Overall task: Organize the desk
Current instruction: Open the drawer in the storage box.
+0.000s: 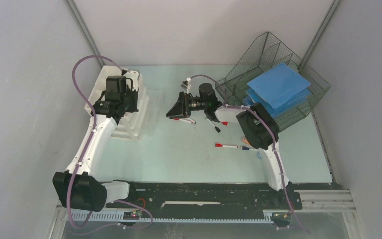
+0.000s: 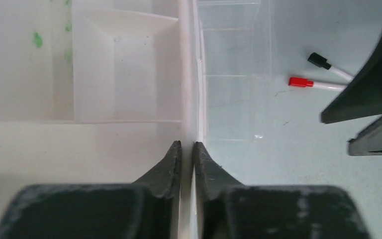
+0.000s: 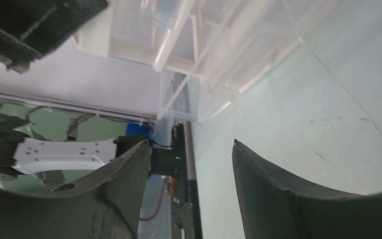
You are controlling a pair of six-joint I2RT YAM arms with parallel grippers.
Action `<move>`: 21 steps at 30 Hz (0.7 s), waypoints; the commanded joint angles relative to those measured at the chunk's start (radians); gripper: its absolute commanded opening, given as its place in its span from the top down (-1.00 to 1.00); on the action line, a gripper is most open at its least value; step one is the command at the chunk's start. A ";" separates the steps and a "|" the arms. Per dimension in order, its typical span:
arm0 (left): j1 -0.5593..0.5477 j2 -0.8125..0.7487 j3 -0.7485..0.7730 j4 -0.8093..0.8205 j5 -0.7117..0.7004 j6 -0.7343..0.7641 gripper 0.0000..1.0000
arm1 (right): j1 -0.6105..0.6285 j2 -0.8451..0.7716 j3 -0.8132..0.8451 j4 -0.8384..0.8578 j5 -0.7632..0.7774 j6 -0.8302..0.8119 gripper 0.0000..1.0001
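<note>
The pale green desk (image 1: pixel 189 159) carries loose markers: a red-capped one (image 1: pixel 185 119) and a black-capped one (image 1: pixel 215 124) under my right arm, and another red-capped one (image 1: pixel 226 146) nearer the front. My left gripper (image 1: pixel 122 107) is over the white drawer unit (image 1: pixel 129 124) at the back left. In the left wrist view its fingers (image 2: pixel 187 147) are pinched on a thin white wall of that unit. My right gripper (image 1: pixel 175 110) hangs low over mid-desk. It is open (image 3: pixel 189 143), with nothing between its fingers.
A dark wire-mesh tray (image 1: pixel 273 64) holding blue folders (image 1: pixel 278 87) stands at the back right. Clear drawers (image 2: pixel 231 74) jut from the unit toward the markers (image 2: pixel 300 81). A black rail (image 1: pixel 204 191) runs along the near edge, and grey walls close in the sides.
</note>
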 commanded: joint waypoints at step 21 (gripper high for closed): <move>0.005 -0.422 -0.173 0.313 0.230 -0.336 -1.00 | -0.007 -0.840 -0.059 -1.596 0.090 -1.560 -0.47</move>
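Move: The left hand still pinches the storage box's right-hand rim; the box's middle is roughly 9 cm to its left and 10 cm below, and the pulled-out clear drawer lies about 7 cm to its right, 4 cm ahead, 9 cm below. From the open right hand the drawer is about 8 cm left, 3 cm ahead and 4 cm lower. The red marker lies some 6 cm right and 2 cm ahead of that hand, 13 cm down; a second marker pair is about 20 cm right, level with it, equally low. Upward and back, both hands clear the storage box. The left first spreads its fingers wide to let go of the rim, then climbs about 12 cm, drawing back a little and tipping its fingertips up. Meanwhile the right, fingers staying open, leaves the drawer to the right, back and up, roughly equally each way, rolling some 45 degrees. ##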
